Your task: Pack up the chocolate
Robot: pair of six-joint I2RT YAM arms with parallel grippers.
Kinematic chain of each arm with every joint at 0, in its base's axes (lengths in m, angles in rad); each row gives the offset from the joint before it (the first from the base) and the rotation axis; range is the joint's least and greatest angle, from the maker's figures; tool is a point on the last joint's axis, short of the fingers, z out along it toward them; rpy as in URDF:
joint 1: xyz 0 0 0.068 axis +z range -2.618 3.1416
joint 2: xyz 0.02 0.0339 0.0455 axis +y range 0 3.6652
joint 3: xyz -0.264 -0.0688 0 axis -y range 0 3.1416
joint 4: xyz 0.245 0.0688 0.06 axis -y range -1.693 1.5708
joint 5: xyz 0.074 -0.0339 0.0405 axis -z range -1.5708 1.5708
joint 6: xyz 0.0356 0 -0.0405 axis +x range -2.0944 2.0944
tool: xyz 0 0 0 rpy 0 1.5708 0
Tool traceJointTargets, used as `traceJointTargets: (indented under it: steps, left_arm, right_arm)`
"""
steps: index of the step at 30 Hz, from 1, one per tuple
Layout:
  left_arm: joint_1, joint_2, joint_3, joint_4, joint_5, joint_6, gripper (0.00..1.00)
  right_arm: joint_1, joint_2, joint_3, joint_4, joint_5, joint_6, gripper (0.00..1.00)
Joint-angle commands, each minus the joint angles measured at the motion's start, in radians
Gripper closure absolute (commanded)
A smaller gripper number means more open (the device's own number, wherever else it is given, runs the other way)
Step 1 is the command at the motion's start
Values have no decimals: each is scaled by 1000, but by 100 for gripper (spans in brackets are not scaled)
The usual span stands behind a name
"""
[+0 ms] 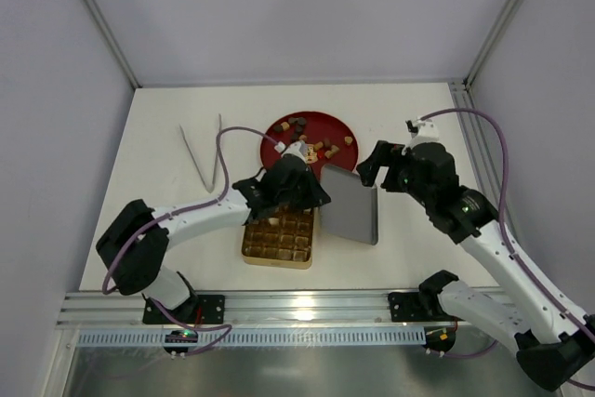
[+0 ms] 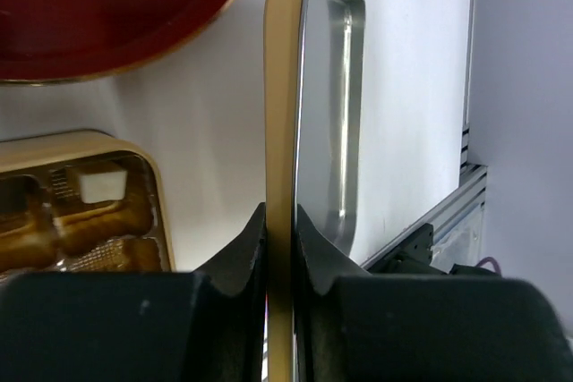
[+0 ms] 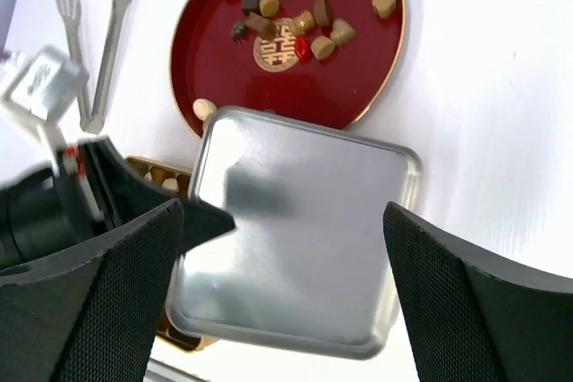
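Note:
Several chocolate pieces [image 1: 314, 147] in brown, tan and cream lie on the round red plate [image 1: 325, 122]; they also show in the right wrist view as chocolate pieces [image 3: 269, 2]. A few more pieces are in the gold gridded box [image 1: 277, 241], among them a white piece [image 2: 100, 183]. My left gripper [image 2: 282, 221] is shut on the edge of the box's lid [image 2: 327, 114], gold outside and silver inside, held tilted beside the box. My right gripper [image 3: 282, 210] is open, hovering well away from the lid's silver face [image 3: 304, 239] without touching it.
Metal tongs [image 1: 204, 155] lie at the back left of the white table. The lid [image 1: 351, 205] stands between the box and my right gripper [image 1: 376, 169]. An aluminium rail [image 1: 307, 304] runs along the near edge.

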Motion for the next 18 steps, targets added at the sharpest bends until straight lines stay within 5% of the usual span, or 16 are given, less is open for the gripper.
traceJointTargets:
  steps: [1,7,13,18]
  left_arm:
    - [72,-80,105,-188,184,23,100]
    - [334,-123,192,-390,532,13,100]
    - [439,-146,246,-567,585,56,100]
    - [451,-157,243,-573,632,19,100]
  right_arm:
    - [59,-89,-19,-2,18,-137,8]
    - [406,-112,-1,-13,220,-285,11]
    - [789,66,79,-34,567,-435,12]
    - [891,253,149,-13,705,-553,12]
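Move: The left hand already grips the lid's left edge; the chocolate box it is bound for lies about 11 cm left, 3 cm back and 11 cm below. The red plate is some 20 cm ahead and 4 cm left of that hand. From the open right hand, the lid's middle is roughly 6 cm left, 3 cm back and 15 cm below, with the box about 23 cm left and 5 cm back. Left carries the still-pinched lid about 10 cm left and up; open right swings back-left towards lid's near edge. ##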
